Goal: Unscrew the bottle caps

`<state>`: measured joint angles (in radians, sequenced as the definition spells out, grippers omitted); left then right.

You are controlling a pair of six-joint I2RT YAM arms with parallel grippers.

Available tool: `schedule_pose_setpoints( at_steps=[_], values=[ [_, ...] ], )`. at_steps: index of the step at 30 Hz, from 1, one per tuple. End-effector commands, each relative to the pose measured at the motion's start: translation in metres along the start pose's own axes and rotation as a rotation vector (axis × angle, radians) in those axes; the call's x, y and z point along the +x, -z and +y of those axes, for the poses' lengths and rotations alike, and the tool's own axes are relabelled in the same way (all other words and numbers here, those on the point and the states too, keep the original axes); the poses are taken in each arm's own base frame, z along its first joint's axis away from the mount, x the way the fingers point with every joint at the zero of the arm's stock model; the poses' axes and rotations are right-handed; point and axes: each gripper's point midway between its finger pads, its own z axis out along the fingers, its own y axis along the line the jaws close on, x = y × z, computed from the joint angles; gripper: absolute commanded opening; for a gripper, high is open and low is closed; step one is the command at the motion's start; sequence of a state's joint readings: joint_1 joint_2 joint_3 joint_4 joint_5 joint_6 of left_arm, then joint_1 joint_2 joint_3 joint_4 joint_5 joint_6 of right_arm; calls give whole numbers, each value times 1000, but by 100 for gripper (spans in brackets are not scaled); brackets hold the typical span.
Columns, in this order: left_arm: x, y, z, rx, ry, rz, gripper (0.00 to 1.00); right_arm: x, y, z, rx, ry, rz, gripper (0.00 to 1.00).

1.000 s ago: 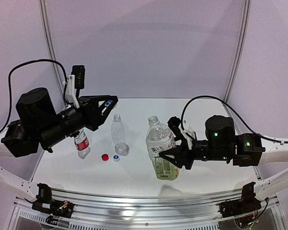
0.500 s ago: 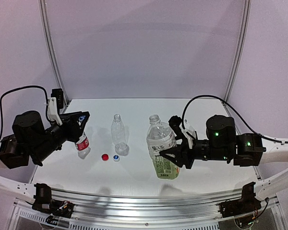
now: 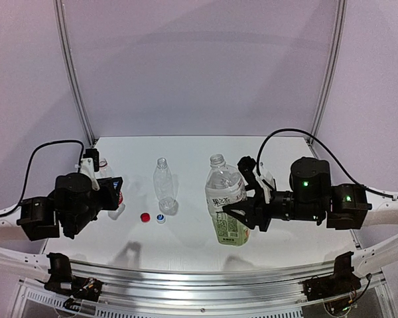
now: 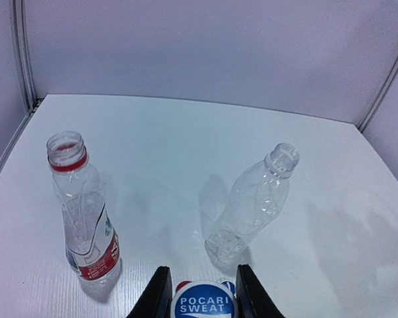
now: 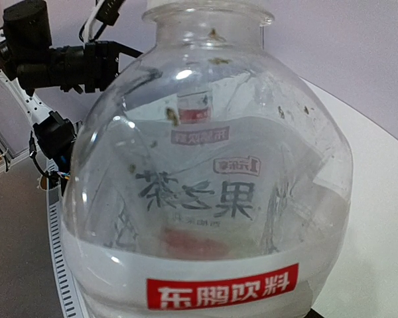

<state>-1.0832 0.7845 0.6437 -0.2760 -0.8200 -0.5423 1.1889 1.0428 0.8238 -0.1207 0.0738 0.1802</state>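
Observation:
My left gripper (image 4: 204, 290) is shut on a white-and-blue bottle cap (image 4: 204, 303) printed POCARI SWEAT; in the top view this gripper (image 3: 115, 191) hangs low at the left, in front of the small red-labelled bottle (image 3: 105, 169). That bottle (image 4: 79, 212) and the slim ribbed bottle (image 4: 255, 205) both stand open. A red cap (image 3: 145, 216) and another white-and-blue cap (image 3: 160, 218) lie on the table between them. My right gripper (image 3: 235, 213) is shut on the large white-and-green-labelled bottle (image 3: 225, 205), which is uncapped and fills the right wrist view (image 5: 205, 185), hiding the fingers.
The white table (image 3: 186, 238) ends in a metal rail (image 3: 199, 278) at the near edge. Pale lavender walls and frame posts (image 3: 73, 73) close off the back and sides. The left arm (image 5: 66, 59) shows beyond the large bottle in the right wrist view.
My left arm has dropped and pulled back to the left with the cap in its jaws, from above the bottles to low beside the red-labelled one. The right arm and large bottle shifted slightly right.

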Motion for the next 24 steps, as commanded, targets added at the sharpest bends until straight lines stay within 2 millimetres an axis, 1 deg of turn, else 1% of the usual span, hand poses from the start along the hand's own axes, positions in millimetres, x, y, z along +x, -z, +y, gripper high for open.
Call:
schedule_pose_setpoints(
  at_steps=[1, 5, 12, 18, 21, 24],
  values=[
    [26, -13, 11, -30, 57, 32, 22, -14, 8, 0, 2, -7, -56, 10],
    [47, -24, 24, -69, 89, 51, 22, -15, 9, 0, 4, -6, -66, 10],
    [78, -42, 39, -153, 100, 82, 23, -16, 11, 0, 3, -5, -68, 10],
    [107, -61, 42, -201, 71, 148, 22, -16, 12, 0, 3, -6, -70, 10],
    [116, -68, 40, -208, 65, 176, 22, -17, 13, 0, 1, -8, -72, 10],
    [130, -76, 42, -220, 51, 226, 23, -18, 14, 0, -1, -8, -74, 10]
  ],
)
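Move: My left hand holds the blue Pocari cap. The red cap it heads for on the table lies about 11 cm ahead, 3 cm right and 23 cm below; the other blue cap is some 6 cm to the right of the red one. The red-label bottle stands roughly 14 cm ahead and 10 cm left of my left hand, the clear bottle 17 ahead and 11 right, their middles around 14 cm below. From my right hand the red cap is about 19 cm ahead, 31 left, 25 below. I keep the blue Pocari cap pinched and bring my left hand down about 14 cm, easing some 3 cm forward towards the open table just short of the red cap. As it sinks, I tip the fingers down by about 15 degrees and swing them some 10 degrees counter-clockwise. My right hand keeps its hold on the uncapped green-label bottle. ##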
